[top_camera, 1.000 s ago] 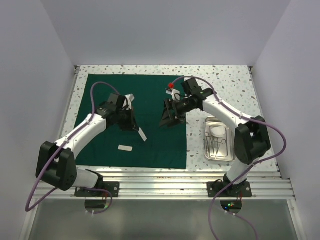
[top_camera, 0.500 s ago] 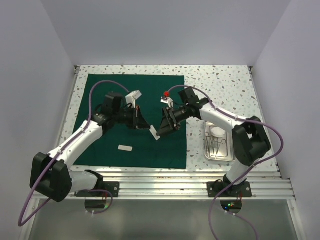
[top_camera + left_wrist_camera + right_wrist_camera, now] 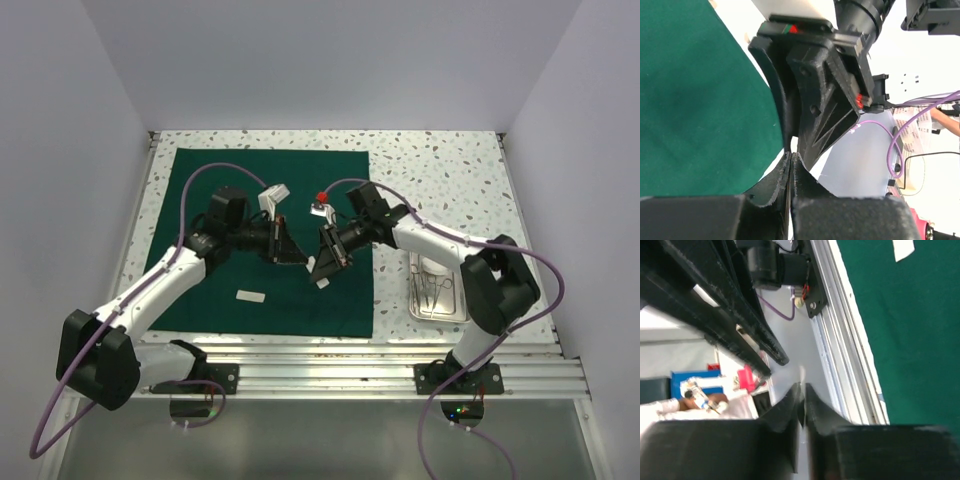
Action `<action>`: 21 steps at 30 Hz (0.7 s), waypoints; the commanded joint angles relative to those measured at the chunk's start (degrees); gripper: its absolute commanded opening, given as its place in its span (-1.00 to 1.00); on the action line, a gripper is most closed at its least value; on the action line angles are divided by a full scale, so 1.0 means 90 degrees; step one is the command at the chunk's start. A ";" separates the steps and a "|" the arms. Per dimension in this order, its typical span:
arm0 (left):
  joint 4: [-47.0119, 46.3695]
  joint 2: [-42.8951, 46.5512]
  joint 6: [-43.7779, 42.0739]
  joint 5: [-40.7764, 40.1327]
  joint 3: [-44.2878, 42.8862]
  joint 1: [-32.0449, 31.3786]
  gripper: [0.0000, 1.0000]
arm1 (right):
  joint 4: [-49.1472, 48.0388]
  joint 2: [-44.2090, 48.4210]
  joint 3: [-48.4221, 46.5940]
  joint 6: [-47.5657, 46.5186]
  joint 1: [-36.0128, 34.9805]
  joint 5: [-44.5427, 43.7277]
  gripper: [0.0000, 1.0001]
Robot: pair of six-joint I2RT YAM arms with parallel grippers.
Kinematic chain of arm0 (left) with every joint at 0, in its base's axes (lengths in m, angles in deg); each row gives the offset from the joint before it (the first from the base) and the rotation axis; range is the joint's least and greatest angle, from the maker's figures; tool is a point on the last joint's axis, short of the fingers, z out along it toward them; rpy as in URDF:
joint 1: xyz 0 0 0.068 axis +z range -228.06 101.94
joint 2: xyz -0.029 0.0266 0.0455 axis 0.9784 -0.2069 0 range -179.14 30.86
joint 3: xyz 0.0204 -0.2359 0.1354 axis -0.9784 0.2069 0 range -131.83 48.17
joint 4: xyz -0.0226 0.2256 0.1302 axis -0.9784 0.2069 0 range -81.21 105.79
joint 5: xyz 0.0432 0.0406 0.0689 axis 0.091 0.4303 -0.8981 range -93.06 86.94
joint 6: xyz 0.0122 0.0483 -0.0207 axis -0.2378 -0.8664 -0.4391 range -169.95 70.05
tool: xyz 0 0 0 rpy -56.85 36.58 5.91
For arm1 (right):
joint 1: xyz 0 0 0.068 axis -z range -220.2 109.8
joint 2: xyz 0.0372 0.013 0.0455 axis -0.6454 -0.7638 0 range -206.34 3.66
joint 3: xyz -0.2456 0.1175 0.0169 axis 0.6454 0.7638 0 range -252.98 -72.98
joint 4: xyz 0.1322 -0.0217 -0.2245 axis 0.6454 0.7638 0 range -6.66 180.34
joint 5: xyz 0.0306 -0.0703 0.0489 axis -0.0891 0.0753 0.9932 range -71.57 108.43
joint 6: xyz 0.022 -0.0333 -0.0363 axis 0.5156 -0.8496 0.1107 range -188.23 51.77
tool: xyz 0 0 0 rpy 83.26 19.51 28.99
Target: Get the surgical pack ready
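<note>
The dark green cloth (image 3: 230, 180) of the surgical pack lies spread flat on the left half of the table. Above its right part both grippers meet tip to tip. My left gripper (image 3: 300, 262) is shut on a white gauze square (image 3: 322, 283), which shows only as a thin edge between the jaws in the left wrist view (image 3: 791, 155). My right gripper (image 3: 320, 268) has closed on the same gauze, seen edge-on (image 3: 801, 374). A second gauze square (image 3: 250, 296) lies on the cloth. The steel tray (image 3: 411, 300) at right holds the instruments (image 3: 435, 290) and gauze (image 3: 435, 262).
The speckled tabletop (image 3: 440, 160) shows behind and to the right of the cloth. An aluminium rail (image 3: 350, 350) runs along the near edge by the arm bases. White walls close in the left, back and right sides.
My left gripper carried the gauze square right and up off the cloth to the right gripper. The right gripper swung in toward it and closed its jaws on the gauze.
</note>
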State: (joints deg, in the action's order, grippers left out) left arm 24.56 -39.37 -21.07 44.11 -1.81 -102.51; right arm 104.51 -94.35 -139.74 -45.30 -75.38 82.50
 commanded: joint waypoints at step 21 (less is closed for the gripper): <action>0.2438 -0.0311 -0.0963 -0.4431 0.0328 0.0304 0.29 | 0.4357 0.1789 0.0631 -0.0840 0.3342 -0.6944 -1.00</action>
State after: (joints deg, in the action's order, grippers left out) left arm 44.66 -44.01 -28.32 8.75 -0.34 -99.95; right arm 137.01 -79.73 -134.87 -51.39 -46.20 30.86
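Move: The right fingers are almost shut on the held white strip, practically at their own point, with the left fingers still gripping it. From the right hand the steel tray's middle lies about 32 cm right, 8 ahead and 15 below; in it the gauze pile is some 12 ahead and 31 right, the scissors 5 ahead and 31 right. The second white strip lies about 15 cm left of the left hand, level with it, 20 below. Rightward and fast, once its fingers have shut the last bit on the strip, the right hand swings about 26 cm towards the tray, also dropping and reaching forward some, and turning from sideways to nearly straight down. The left fingers open and let go; that hand backs off left and down, about 16 cm in all, tipping its fingers downward towards the second strip. ##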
